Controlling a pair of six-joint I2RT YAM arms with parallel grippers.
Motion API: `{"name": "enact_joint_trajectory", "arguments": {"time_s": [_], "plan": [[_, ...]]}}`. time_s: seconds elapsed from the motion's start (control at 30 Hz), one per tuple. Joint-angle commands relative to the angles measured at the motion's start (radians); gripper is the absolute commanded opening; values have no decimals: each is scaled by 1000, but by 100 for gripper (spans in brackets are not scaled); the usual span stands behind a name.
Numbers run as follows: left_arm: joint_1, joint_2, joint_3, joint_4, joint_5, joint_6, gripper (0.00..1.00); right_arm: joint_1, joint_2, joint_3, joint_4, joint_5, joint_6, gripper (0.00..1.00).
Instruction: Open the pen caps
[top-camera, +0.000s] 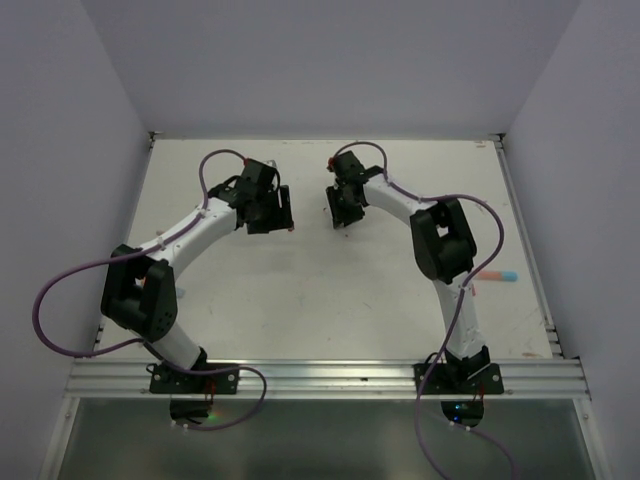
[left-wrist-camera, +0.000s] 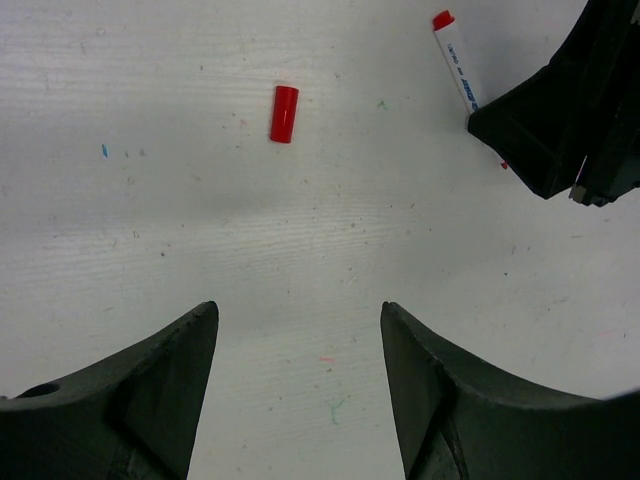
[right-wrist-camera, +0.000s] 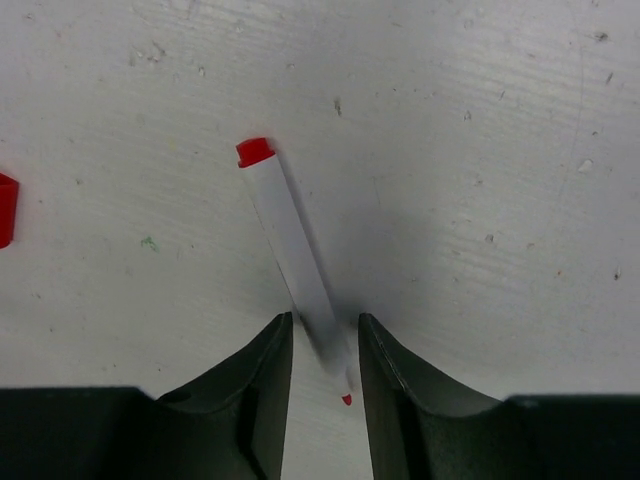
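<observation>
A loose red pen cap (left-wrist-camera: 284, 113) lies on the white table ahead of my left gripper (left-wrist-camera: 298, 308), which hangs open over bare table with nothing between its fingers. A white pen (right-wrist-camera: 290, 240) with a red end plug (right-wrist-camera: 255, 152) lies uncapped, its red tip (right-wrist-camera: 347, 399) showing. My right gripper (right-wrist-camera: 325, 318) straddles the pen's tip end, jaws narrow, with a slight gap on each side. The same pen (left-wrist-camera: 455, 60) appears in the left wrist view, running under the right gripper's black body (left-wrist-camera: 570, 110). The red cap (right-wrist-camera: 5, 208) shows at the right wrist view's left edge.
In the top view both grippers (top-camera: 283, 215) (top-camera: 340, 212) meet at the table's far middle. Another pen with a blue cap (top-camera: 497, 274) lies near the right edge, beside the right arm's elbow. Walls enclose the table on three sides.
</observation>
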Motion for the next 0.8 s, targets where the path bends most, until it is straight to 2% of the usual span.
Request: {"name": "enact_joint_trajectory", "arguments": {"time_s": [0.0,0.2,0.3,0.37,0.53,0.77], "plan": [[3,-35,16,14,17,9,69,10,21,13,-34,88,-1,35],[3,-46,25,-6,6,18,69,24,24,30,-89,108,136,16],[3,-44,34,-21,9,19,70,58,21,33,-114,127,271,13],[3,-44,37,-21,16,19,70,98,41,59,-140,146,328,13],[5,-43,47,-24,22,29,70,122,89,133,-218,226,342,12],[15,-67,7,-12,32,42,70,119,76,73,-201,255,335,14]]}}
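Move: Lying almost between the right fingers, the uncapped pen has its middle about 2 cm ahead and 1 cm left of that hand, some 1 cm below, nib end nearest the robot and slanting ahead-left. Its loose red cap lies on the table about 12 cm to the hand's left and 1 cm ahead. From the idle left hand, the pen lies roughly 10 cm ahead, 12 cm right and 10 cm below. Closing from nearly half open, the right fingers pinch the pen's barrel near its nib end, the hand staying almost in place. Keeping that hold low at the table, the hand then draws the pen about 4 cm left and 3 cm back, nearer the cap, while turning a little over 10 degrees clockwise. ##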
